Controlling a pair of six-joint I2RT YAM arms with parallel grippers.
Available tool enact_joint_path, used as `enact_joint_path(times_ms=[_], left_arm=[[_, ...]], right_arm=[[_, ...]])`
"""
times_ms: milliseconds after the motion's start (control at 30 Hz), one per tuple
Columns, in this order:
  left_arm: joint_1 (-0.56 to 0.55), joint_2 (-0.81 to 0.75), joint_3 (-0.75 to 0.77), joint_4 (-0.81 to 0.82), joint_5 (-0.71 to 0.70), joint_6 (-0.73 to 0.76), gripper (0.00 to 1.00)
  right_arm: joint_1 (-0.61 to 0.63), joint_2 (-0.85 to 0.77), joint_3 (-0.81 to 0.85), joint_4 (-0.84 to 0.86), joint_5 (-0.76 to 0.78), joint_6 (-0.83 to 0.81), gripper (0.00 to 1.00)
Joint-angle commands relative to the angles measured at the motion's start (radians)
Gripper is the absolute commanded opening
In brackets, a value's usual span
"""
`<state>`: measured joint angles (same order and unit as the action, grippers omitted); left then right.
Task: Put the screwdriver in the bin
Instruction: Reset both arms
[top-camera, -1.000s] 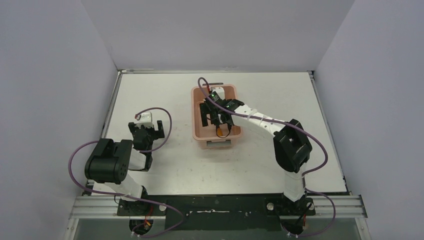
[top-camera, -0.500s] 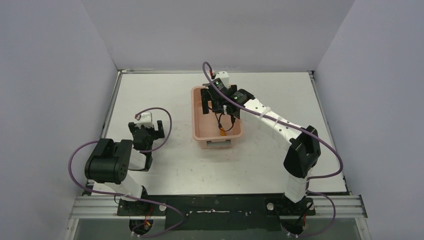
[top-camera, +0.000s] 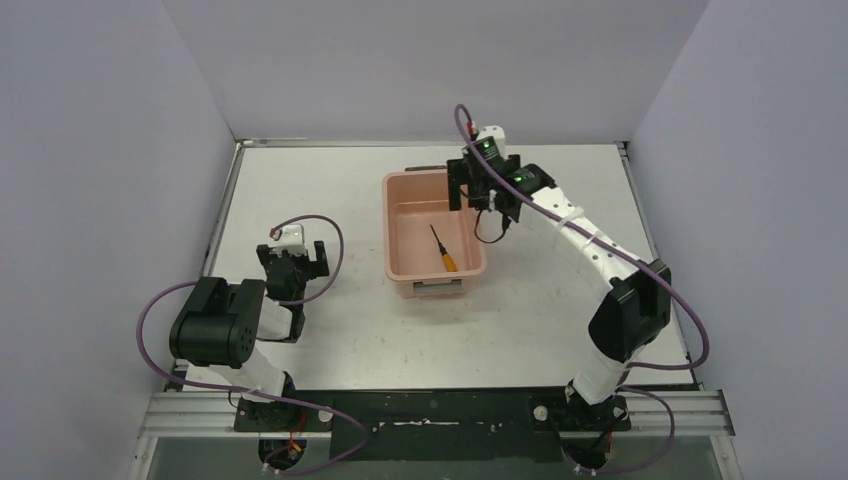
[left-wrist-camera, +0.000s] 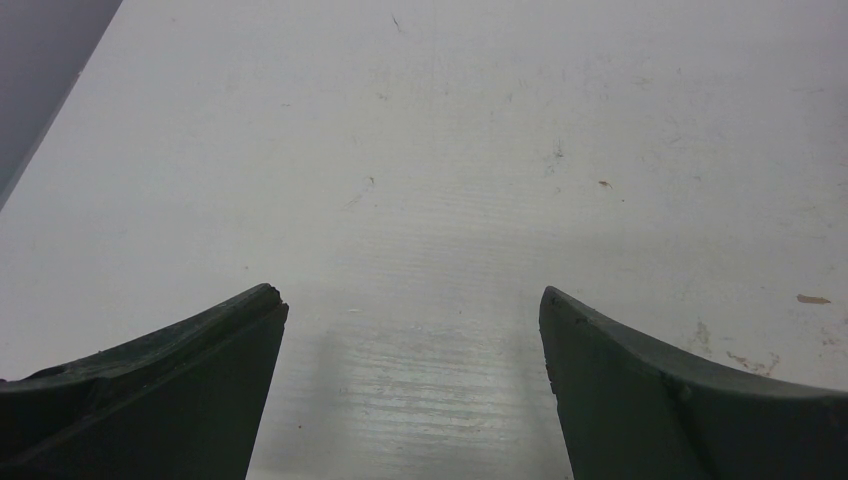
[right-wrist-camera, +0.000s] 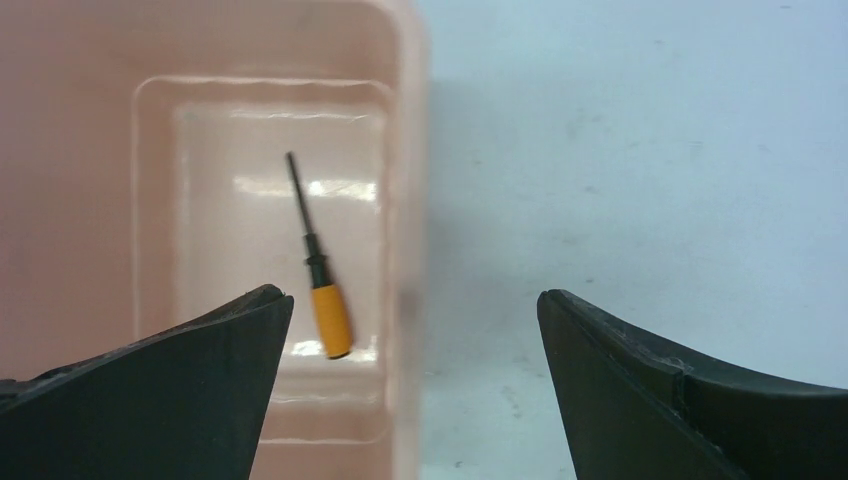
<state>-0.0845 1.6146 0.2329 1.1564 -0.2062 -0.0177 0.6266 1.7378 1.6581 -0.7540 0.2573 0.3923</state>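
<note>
The screwdriver (top-camera: 445, 249), orange handle and thin black shaft, lies flat on the floor of the salmon-pink bin (top-camera: 393, 222) in the middle of the table. It shows in the right wrist view too: screwdriver (right-wrist-camera: 320, 268), bin (right-wrist-camera: 408, 150). My right gripper (top-camera: 478, 195) hangs open and empty above the bin's far right corner, straddling its right rim, well clear of the screwdriver. My left gripper (top-camera: 293, 262) stands open over bare table at the left, nothing between its fingers (left-wrist-camera: 200, 370).
A dark handle (top-camera: 433, 287) sits on the bin's far short end. White table (top-camera: 330, 330) stretches around the bin, with grey walls on three sides. Purple cables loop off both arms.
My right gripper has lifted out of the bin and swung back and to the right, leaving the screwdriver lying on the bin's floor. The left arm has not moved.
</note>
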Motion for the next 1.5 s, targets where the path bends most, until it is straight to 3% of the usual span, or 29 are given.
enact_joint_path(times_ms=[0,233,633,1467], left_arm=[[-0.003,-0.005,0.020,0.056,-0.002,-0.008,0.97],[-0.003,-0.005,0.020,0.055,-0.002,-0.007,0.97],[-0.003,-0.004,0.020,0.056,-0.002,-0.007,0.97],[-0.003,-0.005,0.020,0.057,-0.001,-0.007,0.97]], right_arm=[[-0.121,-0.131,-0.032,0.041,-0.025,-0.080,1.00],[-0.365,-0.197,-0.080,0.044,-0.186,-0.152,1.00],[-0.615,-0.209,-0.145,0.094,-0.336,-0.300,1.00],[-0.659,-0.250,-0.186,0.131,-0.416,-0.355,1.00]])
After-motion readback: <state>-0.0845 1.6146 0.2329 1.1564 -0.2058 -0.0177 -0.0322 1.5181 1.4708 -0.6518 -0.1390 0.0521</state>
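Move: The screwdriver already lies inside the bin, about 7 cm to the right hand's left, some 4 cm back and roughly 19 cm below it. The bin's middle is about 10 cm to that hand's left, nearly level fore and aft and some 14 cm down, its right rim passing about under the hand. From the idle left hand, the screwdriver is some 37 cm to the right, about 3 cm back and 4 cm lower. Away from the screwdriver and the bin, the empty right hand sweeps some 23 cm to the right over bare table, drifting about 3 cm forward. It first rises about 4 cm, sinks most of that again, then stops sideways and eases up slightly, with the wrist turning about 12 degrees clockwise and partly back. The fingers stay wide open and touch nothing. ##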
